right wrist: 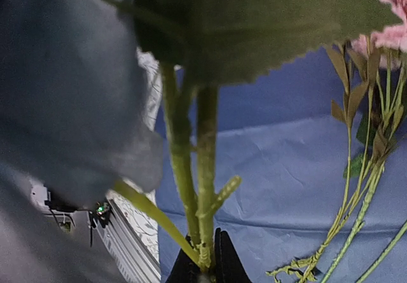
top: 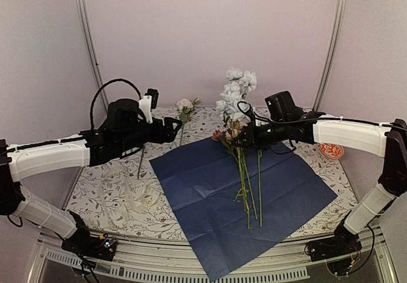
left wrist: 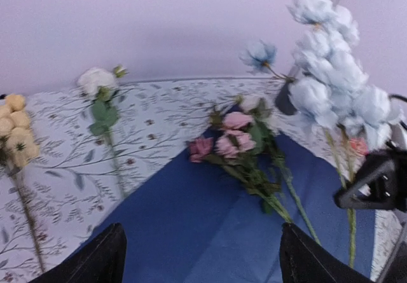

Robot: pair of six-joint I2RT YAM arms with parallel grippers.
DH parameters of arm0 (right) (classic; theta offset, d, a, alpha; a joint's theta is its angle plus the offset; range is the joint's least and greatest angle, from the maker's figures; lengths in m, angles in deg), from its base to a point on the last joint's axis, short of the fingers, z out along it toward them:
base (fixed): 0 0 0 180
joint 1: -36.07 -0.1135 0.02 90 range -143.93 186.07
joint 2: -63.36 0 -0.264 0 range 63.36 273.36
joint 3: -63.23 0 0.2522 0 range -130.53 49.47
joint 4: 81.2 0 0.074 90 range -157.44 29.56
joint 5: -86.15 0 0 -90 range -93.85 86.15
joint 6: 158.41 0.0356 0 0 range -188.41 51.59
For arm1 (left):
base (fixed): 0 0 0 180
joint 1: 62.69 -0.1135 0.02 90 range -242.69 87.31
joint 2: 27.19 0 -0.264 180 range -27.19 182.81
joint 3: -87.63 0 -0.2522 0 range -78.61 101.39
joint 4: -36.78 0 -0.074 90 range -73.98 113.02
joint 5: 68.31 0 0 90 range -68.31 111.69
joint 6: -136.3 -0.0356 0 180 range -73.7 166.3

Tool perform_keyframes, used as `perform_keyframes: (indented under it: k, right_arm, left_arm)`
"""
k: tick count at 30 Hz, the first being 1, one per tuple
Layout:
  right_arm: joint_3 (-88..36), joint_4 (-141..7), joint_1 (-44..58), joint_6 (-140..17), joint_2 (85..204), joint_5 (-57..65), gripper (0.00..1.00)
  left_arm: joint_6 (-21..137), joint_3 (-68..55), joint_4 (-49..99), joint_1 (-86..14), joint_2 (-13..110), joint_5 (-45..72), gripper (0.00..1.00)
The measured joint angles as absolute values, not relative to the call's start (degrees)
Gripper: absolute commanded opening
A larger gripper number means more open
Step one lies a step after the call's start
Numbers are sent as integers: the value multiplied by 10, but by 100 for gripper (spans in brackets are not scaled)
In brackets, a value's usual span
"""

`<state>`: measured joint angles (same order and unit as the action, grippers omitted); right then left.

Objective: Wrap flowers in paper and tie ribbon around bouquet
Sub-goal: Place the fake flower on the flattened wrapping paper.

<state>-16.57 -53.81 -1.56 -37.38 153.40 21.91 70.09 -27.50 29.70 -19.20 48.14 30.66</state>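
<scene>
The paper (top: 245, 200) lies flat on the table, navy face up. On it rest pink flowers (top: 224, 135) with long green stems (top: 247, 191). My right gripper (top: 245, 133) is shut on the stems (right wrist: 205, 187) of a white and pale blue flower spray (top: 236, 89) and holds it upright over the paper's far corner. The stems sit pinched between its fingertips (right wrist: 208, 265). My left gripper (left wrist: 203, 261) hangs open over the paper's left part with nothing between its fingers (left wrist: 102, 257). A faint cream band, probably the ribbon (top: 143, 199), lies left of the paper. No wrapped bouquet is in view.
A white flower (top: 184, 105) and a yellow flower (left wrist: 13, 127) lie on the floral tablecloth (top: 108, 187) behind and under my left arm. A red-orange dish (top: 331, 151) sits at the far right. Metal posts stand at both back corners.
</scene>
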Motion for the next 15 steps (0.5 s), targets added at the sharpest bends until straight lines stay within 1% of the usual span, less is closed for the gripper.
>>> perform_keyframes:
  k: [2,4,6,8,9,10,12,13,15]
  right_arm:
    - [-165,-516,-19,-374,1565,219,0]
    - [-165,-497,-21,-374,1591,208,3]
    - [-165,-483,-22,-374,1610,190,13]
    - [-166,-471,-22,-375,1627,169,15]
    - [-166,-467,-22,-378,1637,154,17]
    - [-166,-463,-22,-378,1644,140,23]
    - [-166,-456,-22,-380,1655,111,29]
    - [-166,-455,-22,-378,1657,101,32]
    - [-166,-452,-22,-380,1657,83,33]
  left_arm:
    - [708,-275,254,-235,491,330,83]
    - [711,-273,218,-270,512,351,81]
    - [710,-261,182,-298,546,362,80]
    - [708,-240,150,-326,600,367,79]
    - [705,-227,135,-341,628,367,79]
    - [703,-217,126,-352,651,367,79]
    - [697,-186,101,-377,703,368,79]
    - [694,-167,92,-387,729,372,79]
    - [686,-123,76,-403,781,379,79]
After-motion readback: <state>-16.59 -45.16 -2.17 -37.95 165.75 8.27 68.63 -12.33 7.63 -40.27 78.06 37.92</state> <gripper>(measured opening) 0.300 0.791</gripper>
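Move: The right hand holds the blue flowers above the wrapping paper, whose middle lies about 19 cm below it and 7 cm back; the pink flowers lie 3 cm back and 1 cm right, 18 cm down. For the empty left hand, the yellow flowers lie some 14 cm ahead, 16 cm left and 23 cm below, and the white rose 19 cm ahead and 1 cm left, equally low. Right hand lowers blue flowers some 12 cm, opening partway; left swoops down, left and forward towards yellow flowers. ##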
